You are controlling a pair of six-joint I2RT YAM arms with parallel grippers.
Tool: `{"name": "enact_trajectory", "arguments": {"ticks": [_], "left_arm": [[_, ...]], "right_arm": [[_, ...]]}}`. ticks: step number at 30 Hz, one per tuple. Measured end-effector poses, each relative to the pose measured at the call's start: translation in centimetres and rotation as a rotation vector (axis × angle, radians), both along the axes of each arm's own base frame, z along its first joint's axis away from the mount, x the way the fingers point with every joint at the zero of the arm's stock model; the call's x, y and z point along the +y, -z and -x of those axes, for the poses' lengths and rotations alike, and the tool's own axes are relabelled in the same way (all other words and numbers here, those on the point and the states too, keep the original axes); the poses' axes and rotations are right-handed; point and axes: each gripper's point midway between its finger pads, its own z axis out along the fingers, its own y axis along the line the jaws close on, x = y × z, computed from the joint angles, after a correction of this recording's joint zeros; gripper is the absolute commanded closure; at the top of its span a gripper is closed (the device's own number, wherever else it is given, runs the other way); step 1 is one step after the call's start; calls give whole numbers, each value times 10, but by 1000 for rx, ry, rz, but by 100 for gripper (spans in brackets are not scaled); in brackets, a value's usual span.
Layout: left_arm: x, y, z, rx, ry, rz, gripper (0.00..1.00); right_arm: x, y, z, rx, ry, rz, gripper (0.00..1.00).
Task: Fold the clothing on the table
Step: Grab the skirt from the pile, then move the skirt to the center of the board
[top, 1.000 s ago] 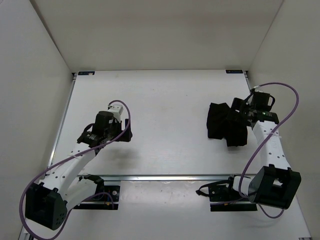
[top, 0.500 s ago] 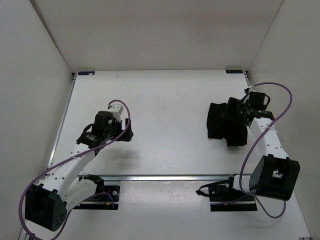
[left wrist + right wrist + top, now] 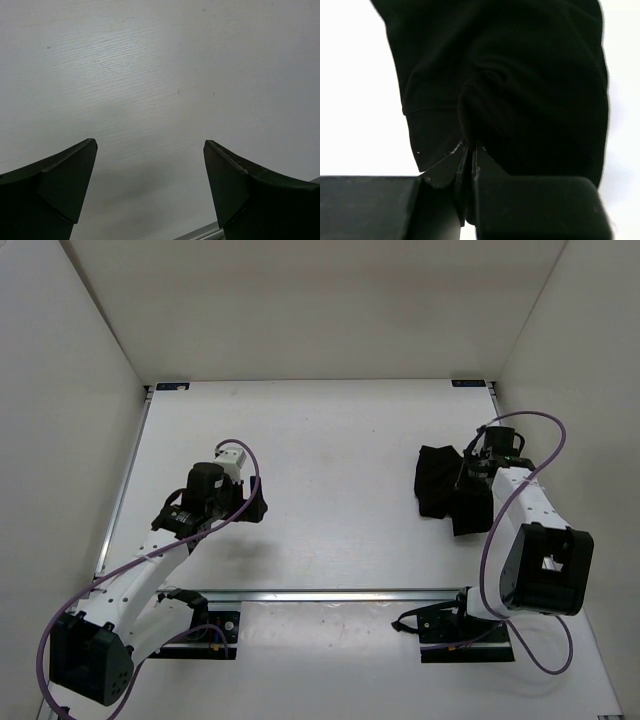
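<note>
The black clothing (image 3: 438, 486) lies bunched on the right half of the white table (image 3: 320, 430). My right gripper (image 3: 468, 476) sits at the garment's right side. In the right wrist view the right gripper (image 3: 470, 148) is shut, its jaws pinched together on a puckered fold of the clothing (image 3: 520, 75) near a hemmed corner. My left gripper (image 3: 213, 512) hovers over the left half of the table, far from the garment. In the left wrist view the left gripper (image 3: 150, 145) is open, with only bare table (image 3: 150, 75) between its fingers.
A metal rail (image 3: 330, 594) runs along the near edge of the table, with both arm bases in front of it. White walls stand on the left, back and right. A purple cable (image 3: 545, 450) loops beside the right arm.
My right gripper moved in over the right side of the clothing and went from open to shut on a fold. The left arm barely moved and stayed open.
</note>
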Motion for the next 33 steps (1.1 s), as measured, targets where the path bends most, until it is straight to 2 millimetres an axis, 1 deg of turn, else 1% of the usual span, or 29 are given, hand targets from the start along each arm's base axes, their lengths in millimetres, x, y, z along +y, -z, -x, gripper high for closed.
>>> {"name": "enact_trajectory", "arguments": {"ticks": [2, 3, 5, 6, 8, 11, 12, 14, 15, 16, 17, 18, 19, 20, 21, 22, 23, 24, 25, 26, 27, 28, 29, 30, 31, 32, 33], "left_arm": [[-1, -1, 0, -2, 4, 5, 1], [-1, -1, 0, -2, 6, 7, 1], [-1, -1, 0, -2, 7, 10, 1], [-2, -1, 1, -1, 8, 12, 1], [-2, -1, 1, 1, 13, 16, 1], [-4, -2, 2, 5, 22, 23, 1], [-4, -2, 2, 5, 24, 24, 2], [-4, -2, 3, 7, 23, 25, 2], [-4, -2, 4, 8, 24, 26, 2], [-4, -3, 4, 7, 25, 26, 2], [-3, -5, 5, 8, 24, 26, 2], [-3, -8, 5, 4, 23, 27, 1], [-3, -13, 4, -3, 21, 30, 1], [-3, -18, 3, -14, 19, 34, 1], [-2, -24, 1, -27, 16, 38, 1], [-2, -30, 0, -41, 12, 43, 1], [-1, -36, -2, -56, 9, 48, 1], [-1, -42, -3, -73, 6, 54, 1], [-1, -47, -4, -88, 5, 60, 2], [-1, -49, -4, -93, 4, 64, 1], [-1, -51, -3, -96, 4, 70, 2], [-3, -51, -2, -95, 7, 75, 1], [-4, -51, -2, -93, 10, 80, 1], [-6, -51, -1, -88, 14, 86, 1], [-7, -50, 0, -85, 18, 90, 1], [-10, -50, 1, -78, 26, 98, 1], [-14, -48, 3, -69, 37, 108, 1]], "right_arm": [[-2, -4, 0, -1, 6, 0, 100], [2, -8, -2, -4, -5, -3, 100], [14, -26, -11, -35, -44, -12, 100], [25, -40, -18, -62, -74, -25, 100], [53, -79, -37, -149, -153, -57, 100], [117, -162, -64, -326, -319, -132, 100], [142, -195, -70, -399, -383, -163, 100], [187, -252, -70, -520, -508, -233, 100], [208, -277, -65, -575, -567, -273, 100], [224, -298, -58, -622, -622, -311, 100], [233, -311, -53, -655, -657, -338, 100], [238, -321, -48, -683, -683, -366, 100], [237, -324, -46, -696, -689, -385, 100], [233, -321, -44, -695, -683, -401, 100], [227, -312, -46, -683, -669, -413, 100], [219, -296, -47, -663, -646, -423, 100], [210, -274, -48, -624, -617, -429, 92], [203, -246, -48, -571, -584, -438, 65], [194, -211, -47, -498, -541, -452, 41], [190, -177, -42, -428, -511, -465, 35], [186, -141, -33, -349, -487, -474, 25], [184, -105, -20, -260, -461, -485, 17], [181, -77, -6, -184, -435, -493, 14], [179, -51, 11, -109, -415, -495, 8], [176, -32, 26, -45, -394, -490, 5], [172, -20, 38, -9, -379, -477, 3], [169, -17, 45, 2, -367, -464, 4]]}}
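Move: The black skirt is already pinched in the shut right fingers, its middle about under them and some 2 cm lower. The bare patch of table it goes to is about 35 cm to the left and 3 cm nearer the base. The open left gripper stands roughly 50 cm left and 4 cm back, the near rail about 25 cm straight back. From the left hand the skirt is some 48 cm right, 3 cm ahead, 5 cm below. The skirt, still pinched, is swept off the table by the right hand in a fast arc, about 30 cm up and 24 cm left with a little forward, the fingers tipping up and the wrist turning counter-clockwise. The hand then swings back down as steeply, drawing back and slightly right, its fingers opening wide to let the cloth go. The open left hand lifts 5 cm. ##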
